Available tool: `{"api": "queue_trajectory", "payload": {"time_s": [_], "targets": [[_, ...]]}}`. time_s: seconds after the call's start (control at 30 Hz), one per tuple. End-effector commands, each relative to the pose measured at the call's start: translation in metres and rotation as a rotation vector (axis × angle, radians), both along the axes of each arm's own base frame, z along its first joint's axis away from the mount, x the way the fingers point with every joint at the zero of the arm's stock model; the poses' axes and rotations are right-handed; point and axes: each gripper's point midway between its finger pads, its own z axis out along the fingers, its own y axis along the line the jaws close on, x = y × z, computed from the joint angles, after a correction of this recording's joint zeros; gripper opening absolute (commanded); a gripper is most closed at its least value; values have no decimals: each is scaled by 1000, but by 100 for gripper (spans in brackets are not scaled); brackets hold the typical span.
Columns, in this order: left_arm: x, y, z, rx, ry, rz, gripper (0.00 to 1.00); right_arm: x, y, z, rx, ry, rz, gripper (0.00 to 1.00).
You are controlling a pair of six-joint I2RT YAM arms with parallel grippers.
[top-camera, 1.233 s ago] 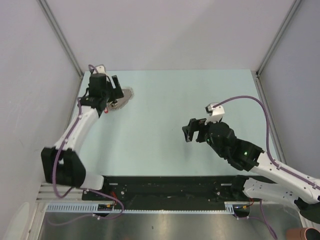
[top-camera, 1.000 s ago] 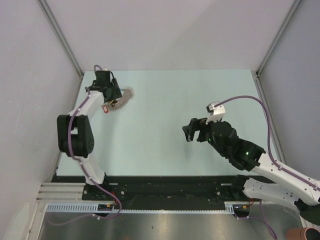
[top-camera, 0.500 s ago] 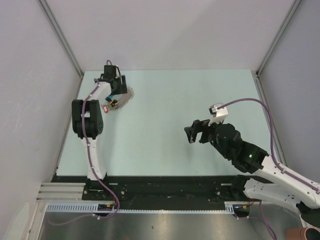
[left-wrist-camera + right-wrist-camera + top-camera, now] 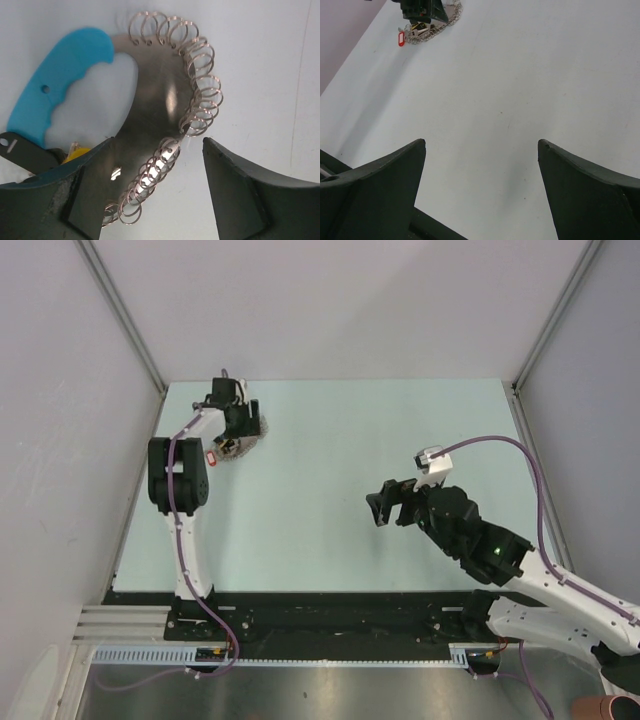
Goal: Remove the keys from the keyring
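The keyring [image 4: 165, 95] lies flat at the table's far left: a curved silvery band edged with several small wire rings, plus a light-blue section [image 4: 60, 80]. A dark key [image 4: 22, 154] and a yellow piece [image 4: 76, 150] sit at its lower left end. The red-headed key [image 4: 211, 454] lies just left of the keyring [image 4: 237, 448]. My left gripper [image 4: 158, 142] hovers open over the ringed band, which runs between the fingers, nearer the left one. My right gripper [image 4: 385, 505] is open and empty, far to the right over bare table. In the right wrist view the keyring [image 4: 437, 25] is small and distant.
The pale table [image 4: 380, 430] is boxed in by grey walls, with metal posts [image 4: 125, 315] close to the keyring's corner. The far edge runs just behind the left gripper. A purple cable [image 4: 500, 445] loops over the right arm.
The left arm has folded upright and its gripper has shifted right, from the keyring's left side to directly over it. The right gripper has barely moved.
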Motion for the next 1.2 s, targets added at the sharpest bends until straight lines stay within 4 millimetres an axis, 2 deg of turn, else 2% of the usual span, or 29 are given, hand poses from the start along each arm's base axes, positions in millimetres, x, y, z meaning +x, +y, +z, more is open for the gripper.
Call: {"api": "queue_trajectory", "payload": {"time_s": [0.0,0.1,0.3,0.4,0.43,0.6,0.63,0.7,0.8,0.87,0.9,0.97,1.0,1.03,1.1,1.17], "targets": [[-9,-21,17,9,-37,-133,74,1,-5,16,41,-43,-17,96],[-15,-26,10,82,-17,-143,72,-1,-8,16,40,-40,-17,96],[-17,-36,4,144,2,-167,59,-5,-19,17,50,-30,-45,96],[-20,-44,3,156,4,-184,47,-6,-23,17,48,-30,-57,96],[-21,-44,2,183,6,-176,38,-6,-24,16,46,-30,-59,96],[-28,-43,2,228,25,-169,18,-6,-27,16,40,-30,-69,96],[-29,-44,2,234,26,-168,10,-6,-27,16,41,-29,-69,96],[-33,-45,7,241,29,-160,1,-5,-27,16,43,-32,-72,96],[-45,-50,21,219,36,-132,0,-1,-34,10,26,-20,-126,94],[-56,-61,29,189,38,-127,0,5,-45,3,17,-14,-203,94],[-69,-68,37,158,41,-106,0,5,-49,-7,4,2,-226,94],[-84,-81,40,102,43,-114,0,4,-51,-17,17,32,-246,94],[-102,-90,40,62,60,-101,0,2,-50,-20,32,38,-239,94],[-109,-101,41,24,61,-119,0,-1,-47,-32,31,58,-218,94],[-133,-128,36,-50,98,-152,0,-4,-41,-34,67,54,-184,94],[-144,-153,46,-115,89,-186,0,-9,-39,-38,92,54,-150,94]]}}
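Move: The keyring's wire coil, along the near right edge of its metal plate, lies almost under the left hand: about 1 cm to its right, level fore and aft, and 2 cm down. The blue handle is some 5 cm ahead and 7 cm to its left, the keys about 1 cm back and 5 cm left, and the red tag roughly 6 cm back and 9 cm left. From the right hand the coil lies about 32 cm ahead, 37 cm left and 23 cm down. Rightward, back and slightly down, the left hand slides about 5 cm while its fingers close on a wire loop of the keyring's coil at the plate's edge, tilting some 10 degrees. Shut on it, the hand drags the keyring back about 9 cm and a little right, rising some 3 cm. The open right hand eases about 4 cm right, rises slightly, then sinks about 4 cm below its start. ##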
